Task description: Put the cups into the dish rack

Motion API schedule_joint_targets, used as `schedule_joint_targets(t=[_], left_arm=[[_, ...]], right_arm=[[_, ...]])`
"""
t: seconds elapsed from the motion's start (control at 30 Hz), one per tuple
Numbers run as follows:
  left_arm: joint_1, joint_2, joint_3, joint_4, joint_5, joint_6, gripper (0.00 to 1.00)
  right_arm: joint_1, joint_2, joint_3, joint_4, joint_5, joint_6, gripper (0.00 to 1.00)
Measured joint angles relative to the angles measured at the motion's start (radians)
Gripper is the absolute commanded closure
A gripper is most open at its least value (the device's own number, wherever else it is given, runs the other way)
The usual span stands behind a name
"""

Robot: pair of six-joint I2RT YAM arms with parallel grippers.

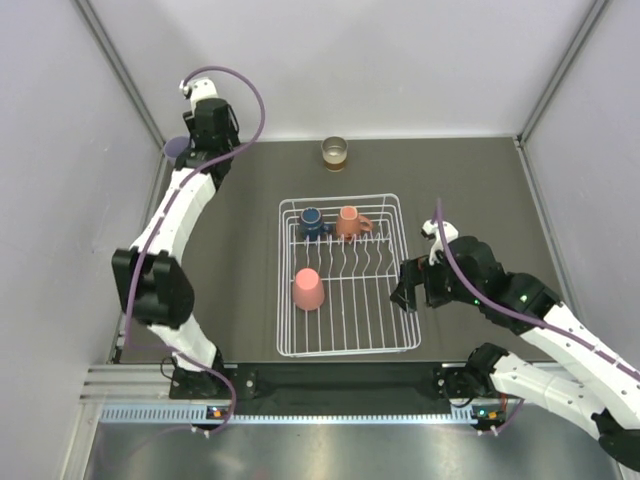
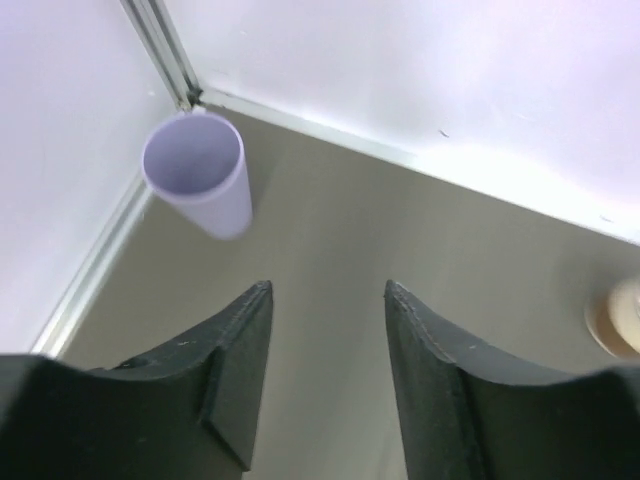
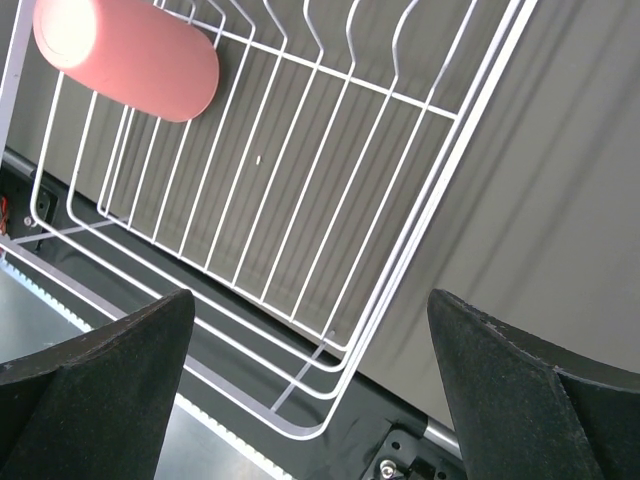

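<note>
The white wire dish rack [image 1: 281, 300] sits mid-table. In it are the dark blue mug [image 1: 311, 221], the terracotta mug [image 1: 350, 222] and the pink tumbler [image 1: 308, 289]. The pink tumbler also shows in the right wrist view [image 3: 130, 55]. The shiny brownish cup [image 1: 334, 153] stands at the table's back edge. The lavender tumbler [image 2: 200, 180] stands upright in the far left corner, mostly hidden by the arm in the top view [image 1: 172, 148]. My left gripper [image 2: 328, 290] is open and empty, short of the tumbler and to its right. My right gripper [image 3: 310, 300] is open and empty over the rack's near right corner [image 3: 330, 385].
White walls [image 1: 80, 150] enclose the table on the left, back and right. The metal wall frame [image 2: 100, 260] runs close beside the lavender tumbler. The brownish cup shows at the right edge of the left wrist view [image 2: 618, 318]. A black mounting rail [image 1: 330, 382] lies along the near edge.
</note>
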Motion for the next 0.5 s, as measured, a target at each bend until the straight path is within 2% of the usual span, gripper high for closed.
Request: schedule_joint_targets(t=[0.2,0.5], left_arm=[[0.105,0.237,0.099,0.149,0.043,0.093,0.46],[0.166,0.426,0.136,0.363,0.062,0.138,0.43]], right_arm=[[0.000,0.018,-0.001,0.000,-0.008,-0.008,0.00],[0.000,0.047,-0.001,0.000,-0.048,-0.024,0.00]])
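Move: The purple cup stands upright in the far left corner, about 14 cm ahead of the left hand, 15 cm to its left and some 22 cm below. The small metal cup is roughly 16 cm ahead and 23 cm to the right; the blue mug in the rack is about 3 cm back and 19 cm to the right. From the right hand, the purple cup is some 49 cm ahead, 53 cm left and 11 cm down. Forward, down and to the left in one slanting sweep, the left hand carries on towards the purple cup in the far corner, about 11 cm out, 9 cm lower and 8 cm across, slowing as it nears. Its fingers stay half open and touch nothing; the wrist rolls and turns only slightly. ##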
